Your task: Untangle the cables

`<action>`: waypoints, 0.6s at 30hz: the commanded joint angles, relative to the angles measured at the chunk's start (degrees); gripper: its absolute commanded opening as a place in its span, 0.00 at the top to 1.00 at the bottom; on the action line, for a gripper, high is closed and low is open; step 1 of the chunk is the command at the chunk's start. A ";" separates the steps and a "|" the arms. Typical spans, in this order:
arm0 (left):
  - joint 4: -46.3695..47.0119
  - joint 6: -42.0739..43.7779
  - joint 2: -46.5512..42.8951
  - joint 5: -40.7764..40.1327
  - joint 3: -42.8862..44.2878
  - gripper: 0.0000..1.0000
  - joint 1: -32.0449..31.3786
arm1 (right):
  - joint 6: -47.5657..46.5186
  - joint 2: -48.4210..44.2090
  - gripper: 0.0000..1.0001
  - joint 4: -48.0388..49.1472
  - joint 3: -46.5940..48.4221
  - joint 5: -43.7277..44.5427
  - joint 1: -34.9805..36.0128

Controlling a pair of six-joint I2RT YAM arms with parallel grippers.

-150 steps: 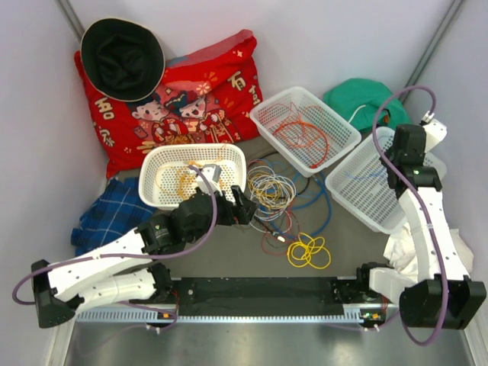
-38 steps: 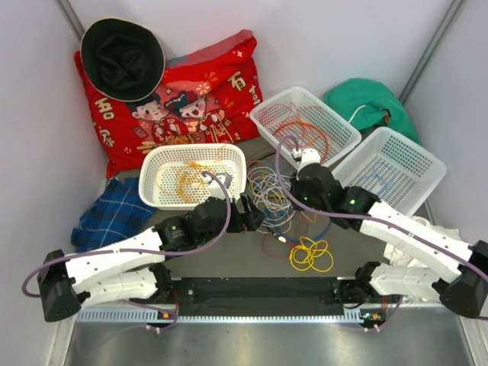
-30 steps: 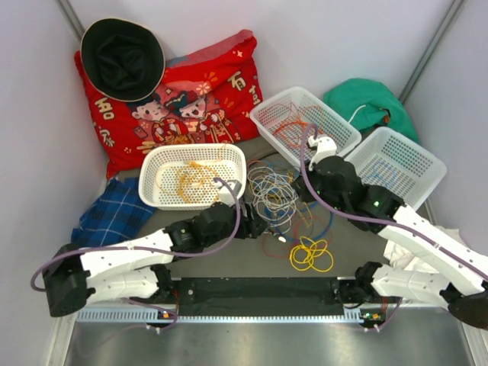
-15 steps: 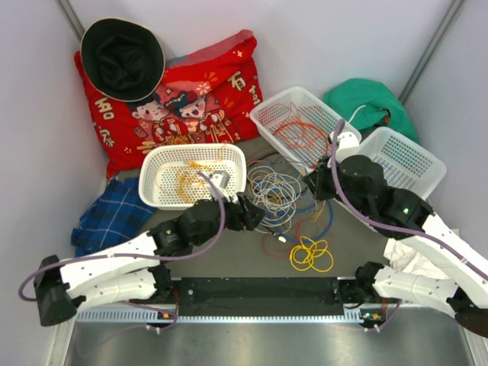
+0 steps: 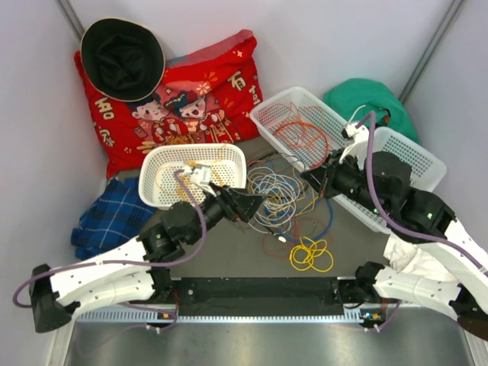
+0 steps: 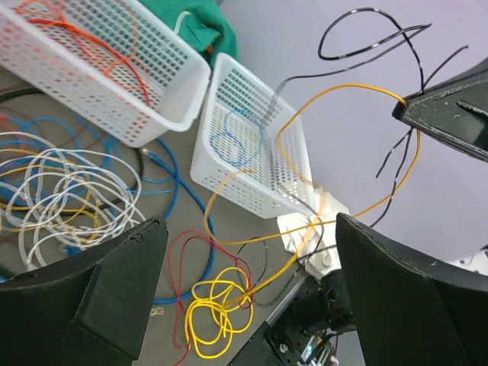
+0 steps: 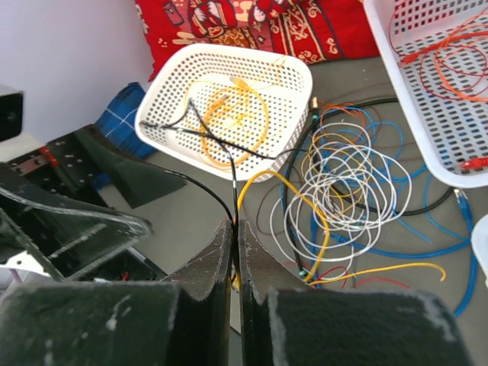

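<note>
The cables point(image 5: 278, 194) lie tangled mid-table: a grey-white coil point(image 7: 358, 194), blue and red loops, and a yellow coil point(image 5: 310, 253) nearer me. My right gripper point(image 5: 309, 177) is shut on a black cable and a yellow cable point(image 7: 305, 200), which rise from the pile into its jaws point(image 7: 236, 229). The left wrist view shows that gripper point(image 6: 402, 107) high up with both strands hanging from it. My left gripper point(image 5: 245, 204) hovers at the pile's left edge, wide open, with nothing between its fingers point(image 6: 84, 297).
Three white baskets stand around the pile: an oval one point(image 5: 194, 147) with orange-yellow wires, a middle one point(image 5: 276, 101) with orange wires, and a right one point(image 5: 419, 146). A red pillow point(image 5: 183, 99), black hat point(image 5: 122, 57), green cloth point(image 5: 366, 99) and plaid cloth point(image 5: 110, 213) lie around.
My left gripper has stayed wide open and tipped up. My right arm has moved left to the pile and shut its gripper, pulling the black and yellow cables up from the pile.
</note>
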 commanded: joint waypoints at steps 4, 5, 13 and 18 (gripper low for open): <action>10.75 5.54 10.08 7.92 7.55 0.07 0.04 | 2.18 -2.40 1.00 3.91 1.19 -7.44 0.65; 13.02 5.90 10.26 7.83 7.37 0.07 -0.05 | 2.18 -2.84 1.00 4.17 1.28 -8.23 0.65; 17.62 9.32 10.87 7.30 7.02 0.05 0.04 | 3.31 -5.39 1.00 3.21 0.40 -10.17 0.65; 18.05 10.03 12.10 6.25 6.85 0.05 0.04 | 4.28 -6.27 1.00 4.00 -0.21 -14.74 0.65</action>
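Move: Pinched in the right fingers, the black and yellow cables are roughly 14 cm to the open left hand's right, 2 cm ahead and 7 cm above. From the left hand, the white cable heap lies about 11 cm ahead, 6 cm right and 23 cm below. From the right hand, that heap is some 10 cm ahead, 7 cm left and 30 cm down; the yellow coil is about 9 cm back, 5 cm right and 31 cm down. Drawing the pinched black and yellow cables back about 4 cm and up nearly 3, away from the white heap, the right hand turns some 10 degrees counter-clockwise while its left side rises. The open left hand first goes right about 4 cm towards those cables, then climbs some 3 cm and tips its fingers up about 10 degrees, without closing. ##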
